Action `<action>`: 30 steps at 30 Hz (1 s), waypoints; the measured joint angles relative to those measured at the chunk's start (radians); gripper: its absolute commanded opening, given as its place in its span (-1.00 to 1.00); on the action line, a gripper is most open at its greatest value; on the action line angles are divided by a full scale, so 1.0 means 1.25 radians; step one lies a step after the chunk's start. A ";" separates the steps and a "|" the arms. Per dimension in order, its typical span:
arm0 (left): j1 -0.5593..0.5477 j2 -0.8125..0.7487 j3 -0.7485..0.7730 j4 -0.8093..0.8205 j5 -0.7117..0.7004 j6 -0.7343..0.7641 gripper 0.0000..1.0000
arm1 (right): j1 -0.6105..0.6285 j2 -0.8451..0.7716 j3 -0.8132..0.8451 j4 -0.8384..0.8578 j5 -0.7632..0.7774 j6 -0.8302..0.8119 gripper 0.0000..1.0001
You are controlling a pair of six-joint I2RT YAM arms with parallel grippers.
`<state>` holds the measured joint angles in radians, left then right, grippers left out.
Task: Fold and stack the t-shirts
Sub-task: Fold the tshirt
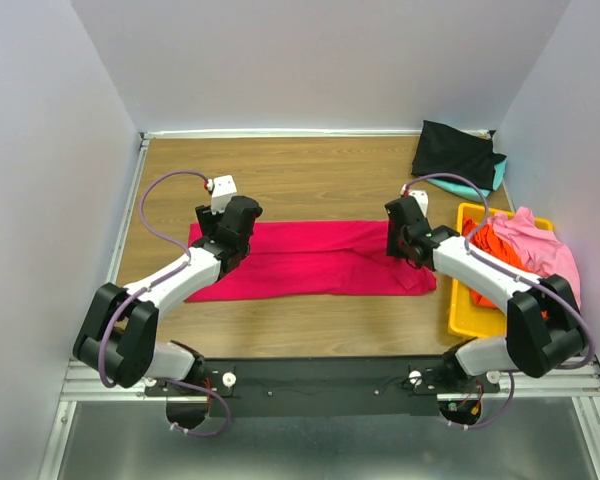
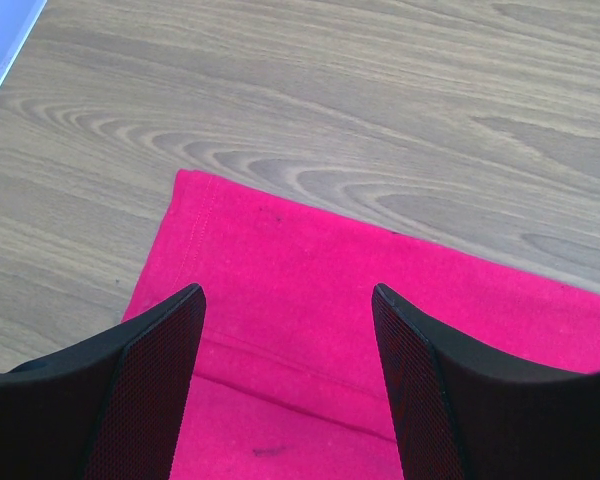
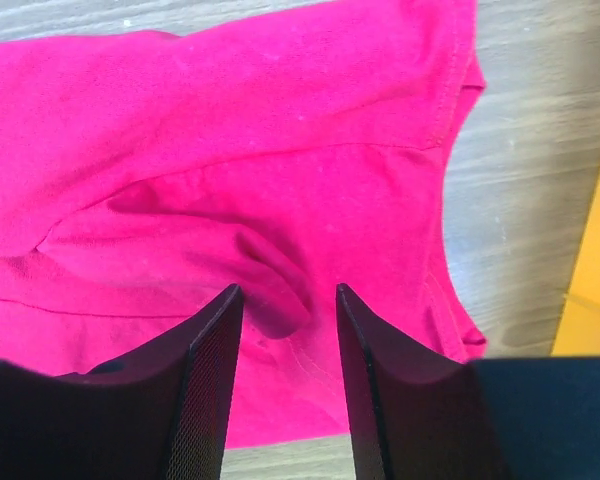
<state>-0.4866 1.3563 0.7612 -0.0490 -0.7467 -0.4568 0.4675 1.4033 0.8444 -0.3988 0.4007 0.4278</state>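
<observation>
A crimson-red t-shirt [image 1: 320, 262] lies folded into a long strip across the middle of the table. My left gripper [image 1: 223, 238] hovers over its left end. In the left wrist view that gripper [image 2: 288, 292] is open, with the shirt's hemmed corner [image 2: 270, 235] flat beneath it and nothing between the fingers. My right gripper [image 1: 404, 243] is over the right end. In the right wrist view it [image 3: 290, 290] stands open, a raised pucker of red cloth [image 3: 275, 285] lying between the fingers, which do not press it. A black t-shirt [image 1: 455, 150] sits folded on a teal one [image 1: 496, 176] at the back right.
A yellow bin [image 1: 458, 305] stands at the right edge of the table, close to my right arm. It holds a crumpled orange shirt [image 1: 485, 245] and a pink shirt [image 1: 542, 243]. White walls close in the left, back and right sides.
</observation>
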 measured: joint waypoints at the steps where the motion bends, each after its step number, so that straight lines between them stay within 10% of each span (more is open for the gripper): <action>1: 0.000 0.000 0.000 0.000 0.000 0.000 0.51 | 0.000 -0.003 0.000 -0.002 0.002 0.000 0.00; 10: 0.000 0.013 0.011 -0.001 0.002 0.001 0.51 | 0.056 -0.160 -0.016 0.044 -0.101 -0.052 -0.03; 30: -0.002 0.015 0.013 -0.005 0.002 0.000 0.51 | 0.055 0.064 -0.020 0.075 -0.193 -0.061 -0.09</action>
<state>-0.4885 1.3750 0.7773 -0.0547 -0.7437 -0.4564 0.5362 1.4834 0.8196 -0.3054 0.1596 0.3519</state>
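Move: About 5 cm left of the right hand, roughly level with it and some 5 cm below, is the middle of the raised wrinkle in the t-shirt, running slantwise from far left to near right. The shirt's right edge is about 9 cm right of that hand and 1 cm ahead, its near edge straight back about 7 cm, both some 6 cm below. From the left hand the wrinkle lies some 36 cm right, 6 cm back and 10 cm below. Hopping left over the t-shirt, the right hand rises about 5 cm, sweeps some 7 cm left with a slight draw back, then sinks to about 3 cm lower than it began, easing back right a little, beside the middle of the wrinkle. The wrist turns roughly 15 degrees counter-clockwise overall; the fingers stay about half open, and contact with the cloth can't be made out. ##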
